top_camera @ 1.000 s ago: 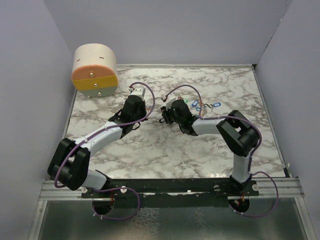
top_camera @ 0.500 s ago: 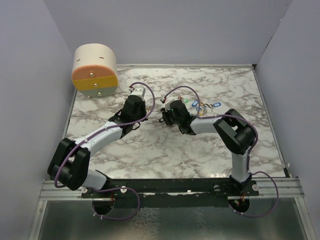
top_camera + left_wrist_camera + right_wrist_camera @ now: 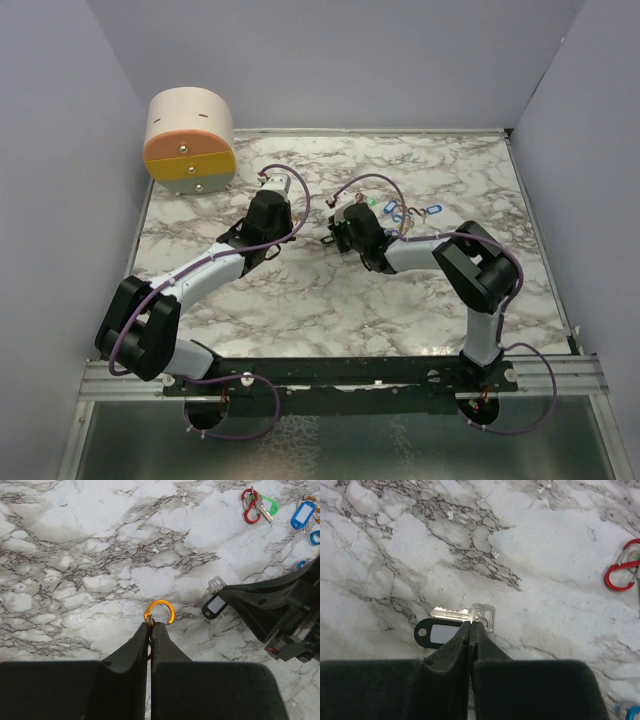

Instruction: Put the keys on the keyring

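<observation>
My left gripper is shut on an orange carabiner keyring, whose open hook sticks out past the fingertips well above the marble. My right gripper is shut on the head of a silver key with a black tag hanging beside it. In the left wrist view this key and tag sit a short way right of the orange ring. More keys lie at the back right: a red carabiner with a green tag, and a blue tag. In the top view the two grippers face each other mid-table.
A round cream and orange drawer unit stands at the back left corner. The cluster of loose keys and tags lies just behind the right wrist. Grey walls close in the marble table on three sides.
My right wrist has shifted slightly and its gripper has just closed on the key. The left arm and the orange ring have stayed put.
</observation>
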Controlling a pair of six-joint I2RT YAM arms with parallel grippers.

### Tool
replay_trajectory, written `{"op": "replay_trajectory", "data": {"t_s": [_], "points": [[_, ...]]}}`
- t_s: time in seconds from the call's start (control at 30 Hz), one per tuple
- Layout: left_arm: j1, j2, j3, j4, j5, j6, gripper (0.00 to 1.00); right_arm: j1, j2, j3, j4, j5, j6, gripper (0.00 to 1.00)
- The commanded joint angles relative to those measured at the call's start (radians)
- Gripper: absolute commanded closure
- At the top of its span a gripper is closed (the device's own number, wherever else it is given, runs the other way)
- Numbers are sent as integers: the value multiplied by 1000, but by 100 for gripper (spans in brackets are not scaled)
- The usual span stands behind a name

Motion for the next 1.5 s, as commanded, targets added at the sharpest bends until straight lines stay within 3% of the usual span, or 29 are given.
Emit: {"op": "replay_trajectory", "data": {"t_s": [0.0, 0.4, 0.73, 1.17, 1.47], "points": [[2, 4, 11, 20, 4, 7, 100, 1, -131, -89, 94, 23, 13, 99], [2, -30, 4, 22, 21, -6, 100, 0, -361, -222, 121, -10, 43, 99], [1, -64, -19, 64, 83, -5, 100, 1, -523, -339, 249, -191, 33, 99], [0, -78, -46, 148, 210, -27, 100, -2, -527, -378, 352, -388, 31, 99], [-15, -75, -46, 203, 305, -55, 100, -13, -470, -358, 373, -430, 64, 99]]}}
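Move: The black-tag key is already pinched low at the table in the right fingers. The orange ring it is bound for sits in the left fingers, about 9 cm to the left of the right hand, 2 cm nearer the base and some 10 cm above. From the left hand, the black-tag key lies 2 cm ahead, 9 cm to the right and 10 cm below. The red ring lies 13 cm ahead and 5 cm right of the right hand; the blue tag, 10 cm ahead and 13 cm right. The black-tag key comes up off the table in the right hand's closed grip, about 14 cm up and 9 cm back towards the base, while that hand tips its left side and fingertips upward and turns some 20 degrees counter-clockwise. Partway through, the left hand, still gripping the orange ring, starts right and up by about 5 cm, turning slightly clockwise, so ring and key draw nearer. ##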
